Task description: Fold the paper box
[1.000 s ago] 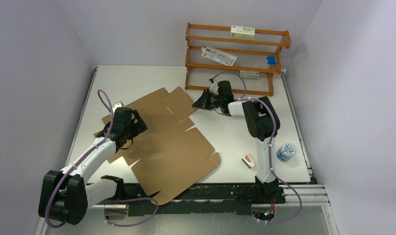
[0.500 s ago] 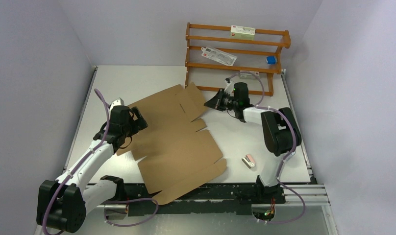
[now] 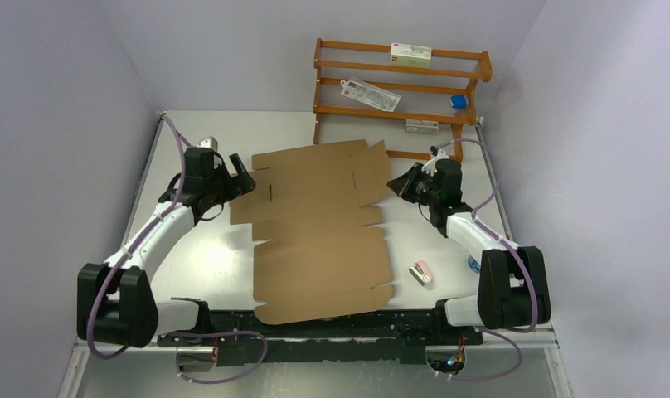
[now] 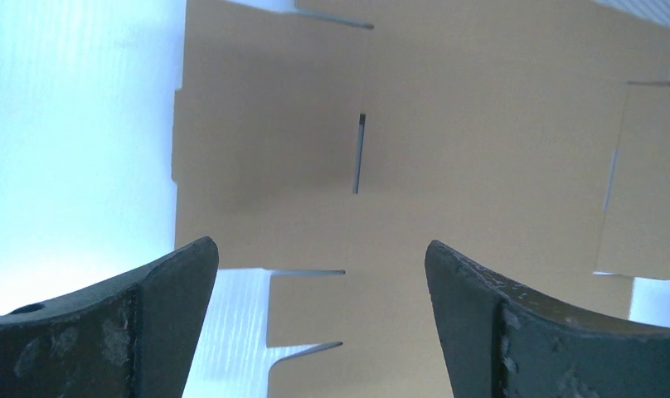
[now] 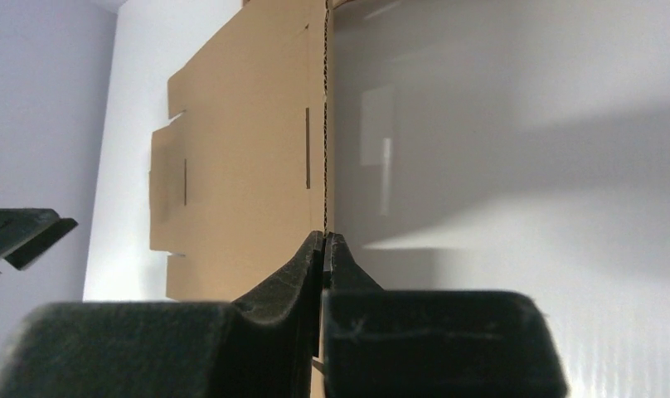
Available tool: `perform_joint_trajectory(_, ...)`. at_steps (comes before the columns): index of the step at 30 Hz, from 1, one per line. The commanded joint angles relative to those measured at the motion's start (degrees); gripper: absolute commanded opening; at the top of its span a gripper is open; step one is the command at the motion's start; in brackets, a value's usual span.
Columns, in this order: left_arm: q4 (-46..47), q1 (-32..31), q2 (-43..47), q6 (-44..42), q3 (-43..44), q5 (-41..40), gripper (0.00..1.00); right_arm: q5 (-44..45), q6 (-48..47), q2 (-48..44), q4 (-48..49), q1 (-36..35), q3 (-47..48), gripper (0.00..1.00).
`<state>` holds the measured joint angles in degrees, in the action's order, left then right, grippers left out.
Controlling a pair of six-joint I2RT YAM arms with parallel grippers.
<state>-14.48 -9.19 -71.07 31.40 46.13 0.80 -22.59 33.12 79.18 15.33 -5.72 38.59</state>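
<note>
The paper box (image 3: 319, 224) is a flat brown die-cut cardboard sheet with flaps and slits, lying across the middle of the table. My right gripper (image 3: 395, 186) is at the sheet's far right corner, shut on its edge. In the right wrist view the cardboard (image 5: 249, 149) runs edge-on into the closed right gripper (image 5: 325, 240). My left gripper (image 3: 242, 184) stands open at the sheet's left flaps. In the left wrist view the left gripper (image 4: 319, 274) hovers over the slit cardboard (image 4: 448, 141), with nothing between its fingers.
A wooden shelf rack (image 3: 398, 83) stands at the back, close behind the sheet's far edge. It holds a white-green carton (image 3: 410, 55), a flat packet (image 3: 370, 94) and a small blue item (image 3: 458, 101). A small pink-white object (image 3: 422, 272) lies on the table right of the sheet.
The right gripper has pulled the sheet's corner to the right, turning the sheet square to the table. The left gripper moved toward the back, staying open.
</note>
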Motion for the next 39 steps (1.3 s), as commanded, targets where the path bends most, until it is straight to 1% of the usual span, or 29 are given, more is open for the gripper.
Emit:
perform_joint_trajectory(1, 0.6, 2.9, -4.2, -4.0, 5.3, 10.1, 1.0, 5.0, -2.1, -2.6, -3.2, 1.4, -3.1, 0.01)
perform_joint_trajectory(7, -3.7, 4.9, -11.2, -9.1, 12.2, 14.3, 1.0, 6.3, -3.9, -2.6, -5.8, 2.5, -6.2, 0.01)
perform_joint_trajectory(11, -6.0, 5.4, -15.6, -11.6, 16.5, 16.6, 1.0, 6.4, -5.0, -4.1, -8.8, 2.6, -8.1, 0.03)
perform_joint_trajectory(16, -5.5, 5.4, -19.1, -12.3, 18.8, 20.7, 1.0, 7.3, -7.0, -7.1, -13.7, 2.6, -9.5, 0.04)
perform_joint_trajectory(22, -6.4, 5.4, -21.5, -13.9, 19.6, 21.6, 1.0, 9.3, -8.3, -9.8, -17.8, 2.6, -9.3, 0.13)
perform_joint_trajectory(24, -6.8, 5.4, -22.1, -14.4, 20.2, 21.8, 1.0, 10.3, -8.5, -10.1, -18.6, 2.6, -8.1, 0.17)
perform_joint_trajectory(28, -9.0, 5.4, -23.3, -16.3, 22.1, 18.7, 1.0, 12.5, -9.7, -9.9, -18.6, 2.5, -5.0, 0.36)
perform_joint_trajectory(30, -9.5, 5.4, -24.3, -16.8, 23.1, 17.3, 1.0, 12.7, -10.0, -8.8, -18.1, 2.5, -3.0, 0.41)
perform_joint_trajectory(36, -12.6, 5.5, -31.5, -19.0, 29.6, 16.7, 1.0, 10.7, -10.9, -3.8, -16.3, 1.9, 3.8, 0.55)
perform_joint_trajectory(38, -12.9, 5.5, -34.0, -19.5, 31.9, 17.9, 1.0, 9.3, -12.0, -1.1, -15.9, 1.0, 6.4, 0.59)
perform_joint_trajectory(39, -12.9, 5.4, -35.2, -19.6, 33.1, 19.8, 1.0, 8.3, -12.3, 0.7, -15.7, 0.7, 7.7, 0.6)
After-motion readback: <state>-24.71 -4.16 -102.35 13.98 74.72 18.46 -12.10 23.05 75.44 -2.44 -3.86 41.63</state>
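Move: The right hand already pinches the outer edge of the box's raised right flap; the flap's middle is about 5 cm ahead, 4 cm left and 3 cm below. The stapler lies some 18 cm back and 8 cm right, the rack's lower rail roughly 15 cm straight ahead. The open left hand hovers 12 cm above the left flap, whose middle is around 4 cm ahead and 1 cm right; the far panel's middle is some 15 cm ahead and 20 cm right. Down and back, drifting right, the right hand brings the pinched right flap to the table, some 7 cm down and 7 cm back; then its fingers open past halfway, let go, and it rises about 4 cm while going forward again. The left hand, fingers kept wide open and touching nothing, goes forward about 8 cm and slightly down over the left-flap side towards the far panel, turning about 20 degrees clockwise. ##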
